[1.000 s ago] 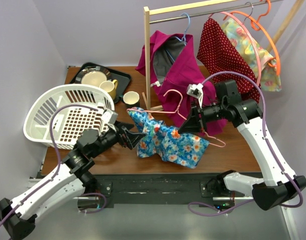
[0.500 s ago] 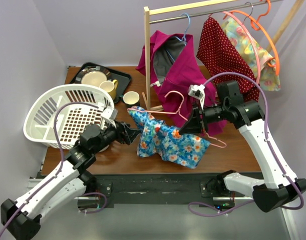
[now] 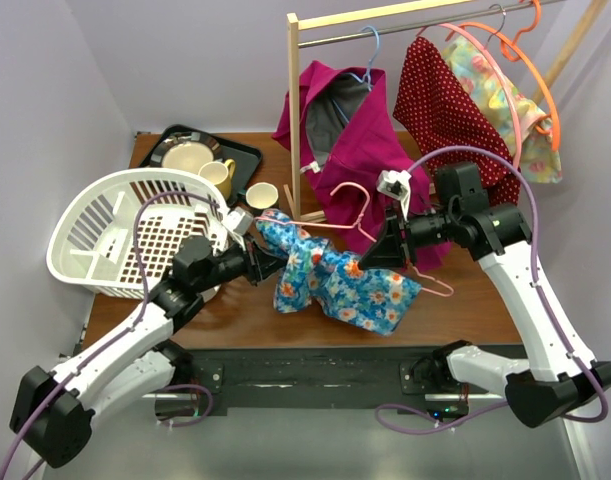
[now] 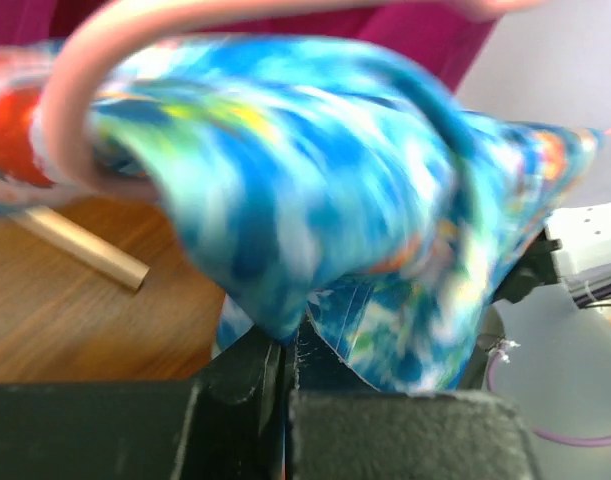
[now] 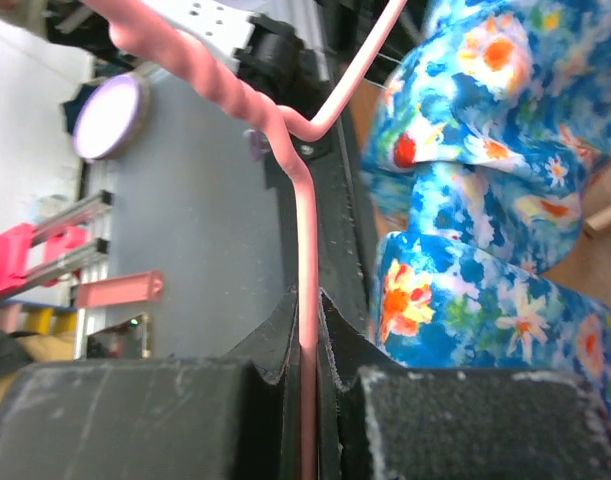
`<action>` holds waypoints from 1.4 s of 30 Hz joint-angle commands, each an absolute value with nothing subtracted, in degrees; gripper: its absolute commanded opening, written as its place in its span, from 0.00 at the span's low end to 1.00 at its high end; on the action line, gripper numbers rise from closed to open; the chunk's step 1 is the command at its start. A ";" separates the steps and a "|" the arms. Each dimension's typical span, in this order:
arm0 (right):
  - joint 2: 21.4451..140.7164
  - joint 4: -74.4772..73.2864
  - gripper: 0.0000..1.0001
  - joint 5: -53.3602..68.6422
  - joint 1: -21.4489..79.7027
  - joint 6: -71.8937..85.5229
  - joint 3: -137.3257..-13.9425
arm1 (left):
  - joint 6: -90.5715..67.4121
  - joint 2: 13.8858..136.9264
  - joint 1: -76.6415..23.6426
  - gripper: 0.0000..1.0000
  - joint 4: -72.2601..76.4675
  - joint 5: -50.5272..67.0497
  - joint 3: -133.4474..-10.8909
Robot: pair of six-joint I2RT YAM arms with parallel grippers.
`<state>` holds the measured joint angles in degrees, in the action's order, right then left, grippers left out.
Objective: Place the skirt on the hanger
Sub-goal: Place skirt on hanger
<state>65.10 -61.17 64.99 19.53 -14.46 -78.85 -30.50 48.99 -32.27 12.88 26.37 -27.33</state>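
The skirt [image 3: 335,282] is blue floral cloth, held up above the table's middle and draped partly over the pink hanger [image 3: 351,206]. My left gripper [image 3: 268,262] is shut on the skirt's left edge. In the left wrist view the skirt [image 4: 315,190] fills the frame above the closed left gripper [image 4: 285,350], with a hanger [image 4: 73,110] arm curving through the cloth. My right gripper [image 3: 386,250] is shut on the hanger's thin wire. In the right wrist view the hanger [image 5: 305,240] runs between the pinched right gripper [image 5: 311,312], and the skirt [image 5: 475,200] lies to the right.
A white laundry basket [image 3: 85,235] sits at the left. A black tray [image 3: 247,157] with a plate and mug, and a cup [image 3: 262,195], stand behind. The wooden rack post [image 3: 294,120] carries a magenta garment [image 3: 357,140], a red dotted one [image 3: 450,100] and orange hangers [image 3: 533,75].
My left gripper has moved right to the skirt's left edge and closed on the cloth. The right gripper still holds the hanger in nearly the same place.
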 commanded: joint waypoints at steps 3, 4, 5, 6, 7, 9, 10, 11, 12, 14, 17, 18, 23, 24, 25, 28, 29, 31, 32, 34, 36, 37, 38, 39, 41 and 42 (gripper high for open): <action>62.67 -58.18 0.00 58.54 19.42 -15.64 -79.02 | -30.06 39.56 -31.91 0.00 5.91 23.74 -36.11; 62.75 -58.97 0.00 58.36 19.42 -16.43 -78.84 | -29.80 39.29 -31.64 0.00 4.15 23.21 -37.25; 63.01 -59.41 0.00 58.45 19.42 -17.83 -78.66 | -29.62 39.46 -31.55 0.00 1.43 22.77 -39.35; 63.10 -59.76 0.00 58.80 19.42 -18.28 -78.58 | -29.71 39.81 -31.38 0.00 0.45 22.68 -40.16; 63.28 -61.33 0.00 59.15 19.51 -19.24 -78.57 | -29.71 40.95 -31.20 0.00 0.18 22.85 -40.86; 64.07 -64.23 0.00 61.34 19.77 -23.62 -78.92 | -30.41 42.44 -30.94 0.00 0.18 24.60 -41.66; 64.42 -67.21 0.00 61.26 20.04 -25.21 -79.36 | -31.02 44.45 -30.50 0.00 0.18 25.65 -42.10; 64.51 -67.93 0.00 61.17 20.13 -26.96 -79.19 | -31.46 45.69 -30.24 0.00 0.18 28.36 -42.27; 64.08 -68.20 0.00 59.95 20.21 -27.33 -78.93 | -31.90 46.92 -30.06 0.00 0.18 29.95 -42.45; 63.29 -67.41 0.00 58.98 20.22 -27.33 -77.52 | -32.61 51.14 -29.27 0.00 -1.74 34.69 -42.71; 62.32 -67.85 0.00 58.71 20.30 -27.68 -77.34 | -29.63 54.31 -28.04 0.00 -6.92 32.63 -43.77; 62.05 -67.85 0.00 58.71 20.30 -27.42 -77.52 | -28.84 54.49 -27.52 0.00 -7.99 31.82 -43.68; 61.35 -67.67 0.00 59.93 20.22 -27.06 -77.43 | -27.95 53.70 -23.73 0.14 -9.50 33.22 -42.01; 62.04 -70.03 0.00 60.72 20.30 -28.11 -77.43 | -28.30 53.01 -23.12 0.19 -9.14 33.57 -42.10; 63.01 -71.53 0.00 62.21 20.30 -30.91 -77.43 | -29.08 52.74 -23.03 0.24 -8.88 33.75 -42.62; 63.81 -72.86 0.00 64.85 20.22 -31.82 -76.64 | -30.58 52.21 -22.85 0.41 -7.04 33.57 -42.98; 63.72 -72.43 0.00 65.12 20.30 -31.38 -76.64 | -30.93 52.29 -22.85 0.45 -6.51 33.84 -42.89; 63.55 -70.85 0.00 64.08 20.30 -28.76 -77.34 | -31.20 51.68 -22.85 0.49 -6.24 34.45 -42.89; 63.20 -69.97 0.00 63.20 20.22 -27.26 -77.69 | -31.11 49.94 -22.85 0.54 -6.50 34.19 -42.98; 62.14 -62.96 0.00 60.40 20.22 -18.69 -77.87 | -29.71 47.21 -22.85 0.60 -10.51 30.09 -44.29; 60.21 -55.07 0.00 56.53 20.30 -13.30 -77.00 | -27.70 42.03 -22.94 0.66 -14.75 27.26 -47.61; 59.77 -52.58 0.00 55.12 20.22 -8.31 -76.64 | -27.34 40.18 -23.03 0.66 -17.46 25.68 -48.51; 59.50 -50.73 0.00 54.32 20.30 -6.35 -76.38 | -27.33 37.38 -23.20 0.68 -18.27 25.66 -49.47; 59.41 -47.49 0.00 53.01 20.22 -4.59 -75.77 | -27.86 36.31 -23.64 0.68 -18.80 25.93 -50.79; 59.85 -45.19 0.00 52.56 20.30 -0.36 -75.24 | -29.08 34.73 -24.43 0.73 -19.25 28.20 -51.33; 60.46 -43.09 0.00 51.86 20.22 1.56 -74.71 | -31.09 34.37 -25.83 0.76 -18.55 28.91 -50.55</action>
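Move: Ahead of the left hand, which has its fingers shut on the loose cloth of the blue floral skirt, the pink hanger's left end lies about 9 cm out, 4 cm to its left and some 4 cm higher. The green cup stands roughly 16 cm ahead, 4 cm left and 15 cm below. From the right hand, gripping the hanger beside its neck, that left end is some 23 cm left and 9 cm ahead, about level. Flipping the pinched skirt cloth up about 10 cm beside the hanger's left end, the left hand sinks straight back to its starting height, tipping down some 15 degrees, opens and lets go, then draws off up, left and slightly back. The right hand keeps its grip on the hanger, dipping roughly 3 cm and partly recovering. ##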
